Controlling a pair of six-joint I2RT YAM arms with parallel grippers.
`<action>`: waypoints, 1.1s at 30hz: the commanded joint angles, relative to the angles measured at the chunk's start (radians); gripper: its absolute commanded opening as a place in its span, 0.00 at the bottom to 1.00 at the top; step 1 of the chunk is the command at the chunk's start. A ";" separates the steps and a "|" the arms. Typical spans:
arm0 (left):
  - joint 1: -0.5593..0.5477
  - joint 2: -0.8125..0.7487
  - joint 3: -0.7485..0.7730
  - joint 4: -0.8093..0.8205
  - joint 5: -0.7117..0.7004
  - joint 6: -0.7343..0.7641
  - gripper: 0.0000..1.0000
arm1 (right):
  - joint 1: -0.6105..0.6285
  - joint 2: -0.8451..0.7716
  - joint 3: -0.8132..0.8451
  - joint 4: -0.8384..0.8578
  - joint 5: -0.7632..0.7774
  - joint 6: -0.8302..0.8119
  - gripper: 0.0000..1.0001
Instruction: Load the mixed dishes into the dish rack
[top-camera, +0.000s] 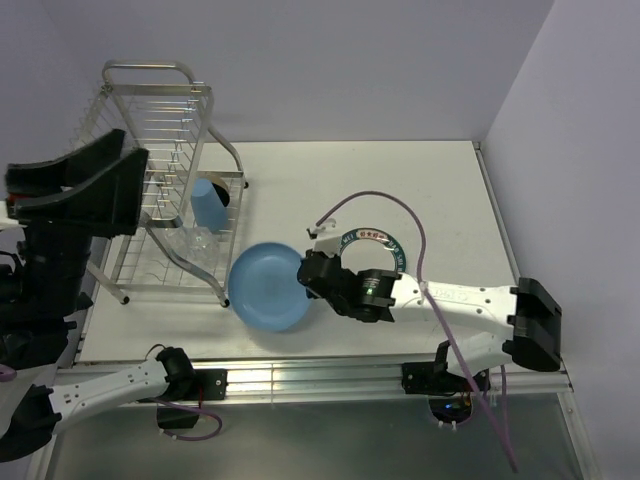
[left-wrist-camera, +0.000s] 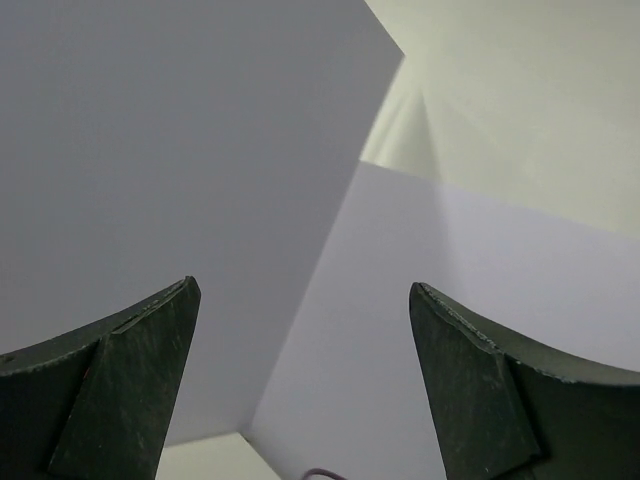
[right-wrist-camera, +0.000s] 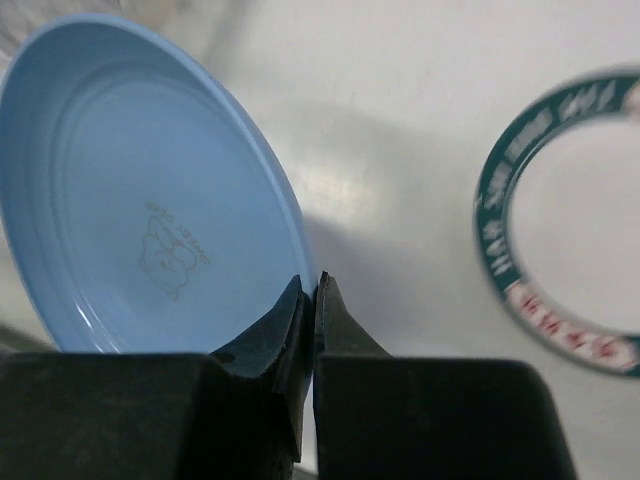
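Observation:
My right gripper (top-camera: 308, 272) (right-wrist-camera: 315, 285) is shut on the right rim of the light-blue plate (top-camera: 268, 286) (right-wrist-camera: 150, 200), which is tilted up off the table. The white plate with the lettered rim (top-camera: 372, 250) (right-wrist-camera: 570, 230) lies flat just right of it, partly under the right arm. The silver wire dish rack (top-camera: 160, 190) stands at the far left, with a light-blue cup (top-camera: 208, 204) and a clear glass (top-camera: 198, 240) inside. My left gripper (top-camera: 75, 182) (left-wrist-camera: 300, 300) hangs high over the rack's left side, open and holding nothing, pointing at bare walls.
The rack's foot (top-camera: 225, 297) sits close to the blue plate's left edge. A purple cable (top-camera: 420, 250) arcs over the lettered plate. The side wall (top-camera: 560, 150) bounds the table on the right.

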 joint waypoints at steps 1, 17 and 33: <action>-0.004 0.036 -0.004 0.181 -0.145 0.203 0.92 | -0.009 -0.086 0.149 0.038 0.243 -0.200 0.00; -0.004 0.047 0.010 0.377 -0.199 0.501 0.91 | -0.043 0.050 0.618 0.751 0.383 -1.233 0.00; -0.004 -0.012 0.005 0.415 -0.107 0.605 0.91 | -0.039 0.525 1.161 0.883 0.123 -1.529 0.00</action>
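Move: About 17 cm ahead, 24 cm left and some 22 cm above the right hand is the middle of the dish rack's upper tier; this hand already holds the blue plate by its right rim, clear of the table. On the lower tier the blue cup stands roughly 20 cm ahead and 16 cm left of the hand, and the green-rimmed plate lies 12 cm ahead, 16 cm right, 14 cm below. From the left hand the upper tier is about 24 cm ahead, 14 cm left and 26 cm below. Swinging the pinched blue plate steeply up, some 40 cm, and about 13 cm forward, the right hand levels off and sweeps roughly 10 cm left towards the upper tier, its fingers tipping from down-forward to up-forward by about 65 degrees without loosening. The left hand, open and empty, wavers forward and back, then shifts left and slightly up, turning counter-clockwise. ##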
